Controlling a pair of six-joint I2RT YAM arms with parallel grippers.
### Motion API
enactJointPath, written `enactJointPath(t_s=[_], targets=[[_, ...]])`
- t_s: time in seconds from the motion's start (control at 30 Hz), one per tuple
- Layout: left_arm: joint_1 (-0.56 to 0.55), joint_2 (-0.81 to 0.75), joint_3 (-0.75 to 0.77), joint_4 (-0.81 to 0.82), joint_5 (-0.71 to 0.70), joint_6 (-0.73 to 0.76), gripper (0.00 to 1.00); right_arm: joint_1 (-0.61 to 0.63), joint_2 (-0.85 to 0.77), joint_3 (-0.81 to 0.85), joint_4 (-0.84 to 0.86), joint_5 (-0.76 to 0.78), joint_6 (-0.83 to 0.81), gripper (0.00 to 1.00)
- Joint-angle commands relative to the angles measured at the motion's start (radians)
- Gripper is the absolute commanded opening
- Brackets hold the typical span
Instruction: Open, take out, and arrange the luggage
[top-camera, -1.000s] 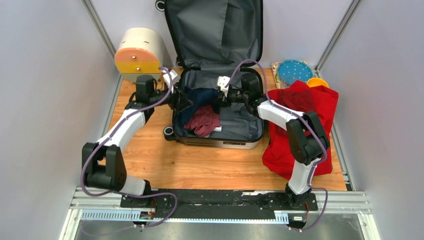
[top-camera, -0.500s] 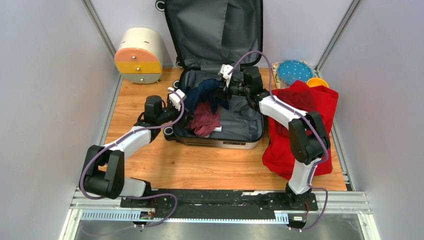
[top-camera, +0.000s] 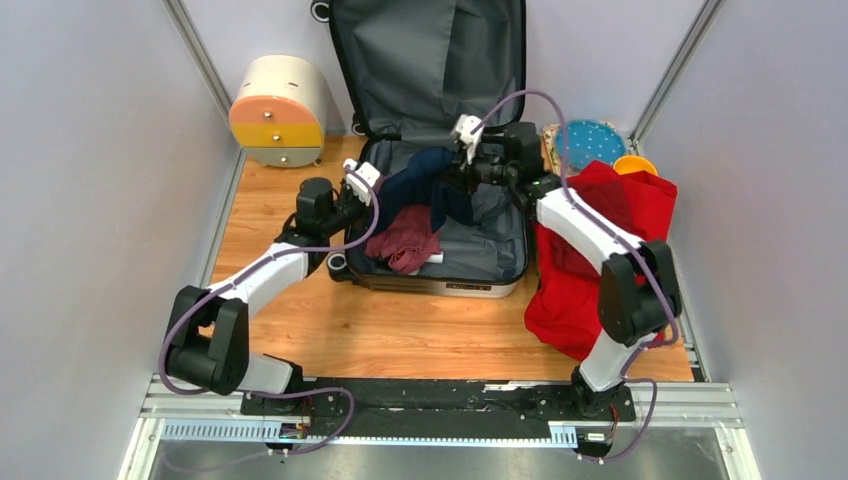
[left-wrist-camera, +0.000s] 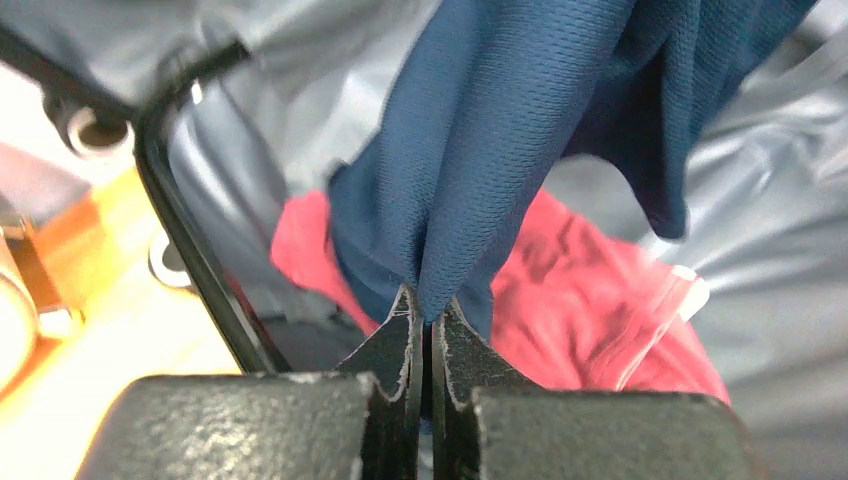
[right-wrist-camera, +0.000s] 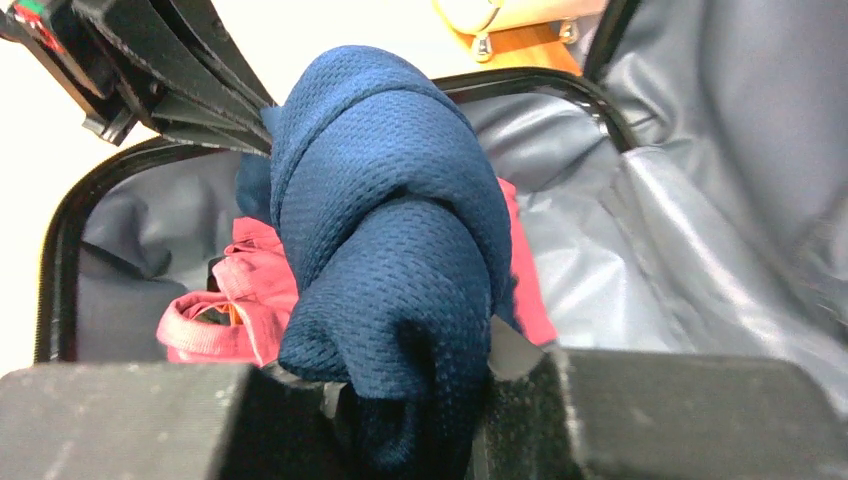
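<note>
The luggage (top-camera: 440, 286) lies open on the wooden table, its grey-lined lid (top-camera: 430, 60) standing against the back wall. A navy mesh garment (top-camera: 425, 185) is stretched above the tub between both grippers. My left gripper (top-camera: 375, 195) is shut on the garment's left end; in the left wrist view its tips (left-wrist-camera: 425, 305) pinch a fold of the navy cloth (left-wrist-camera: 500, 140). At the right end my right gripper (top-camera: 457, 175) is shut on a thick bunch (right-wrist-camera: 390, 230), which fills the gap between its jaws (right-wrist-camera: 415, 375). A pink-red garment (top-camera: 405, 240) lies in the tub beneath.
A cream round box (top-camera: 275, 110) with orange and yellow drawers stands at the back left. A bright red cloth (top-camera: 600, 260) is heaped right of the suitcase. A blue dotted item (top-camera: 590, 140) and an orange one (top-camera: 635, 163) sit at the back right. Metal posts frame the table.
My left gripper swung toward the navy garment and closed on its left end. My right gripper lifted its bunch up and to the right, pulling the cloth off the tub floor.
</note>
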Motion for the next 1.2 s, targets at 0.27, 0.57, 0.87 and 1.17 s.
enactJointPath(t_s=[0.27,0.57,0.87,1.17], targets=[[-0.164,-0.075,0.461,-0.257,0.407,-0.124,0.0,-0.263,-0.479,0.214,-0.62,-0.089,-0.093,0.0],[-0.448,0.011,0.656,-0.366,0.389,-0.13,0.0,-0.536,-0.929,0.159,-1.084,-0.027,-0.211,0.0],[-0.685,0.168,0.722,-0.388,0.395,-0.131,0.0,-0.541,-1.104,0.121,-1.392,0.378,-0.129,0.0],[-0.691,0.422,0.896,-0.278,0.352,-0.208,0.0,-0.558,-1.027,-0.003,-1.358,0.518,-0.175,0.0]])
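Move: Both my hands already hold the navy garment over the open suitcase. The red clothes pile I carry it to lies about 47 cm right and some 3 cm back from my left hand, 12 cm lower; from my right hand it is roughly 33 cm right, 6 cm back and 18 cm down. The pink garment in the case sits some 6 cm right and 3 cm ahead of my left hand, while the blue plate lies 30 cm right and 20 cm ahead of my right. Keeping both grips shut on the navy garment, I lift it out of the suitcase, each hand rising just over 20 cm, and swing it some 30 cm right and about 25 cm back towards me, over the case's near right corner to the red clothes pile. My hands turn clockwise some 50 to 60 degrees together, then both sink 10 cm or so. ##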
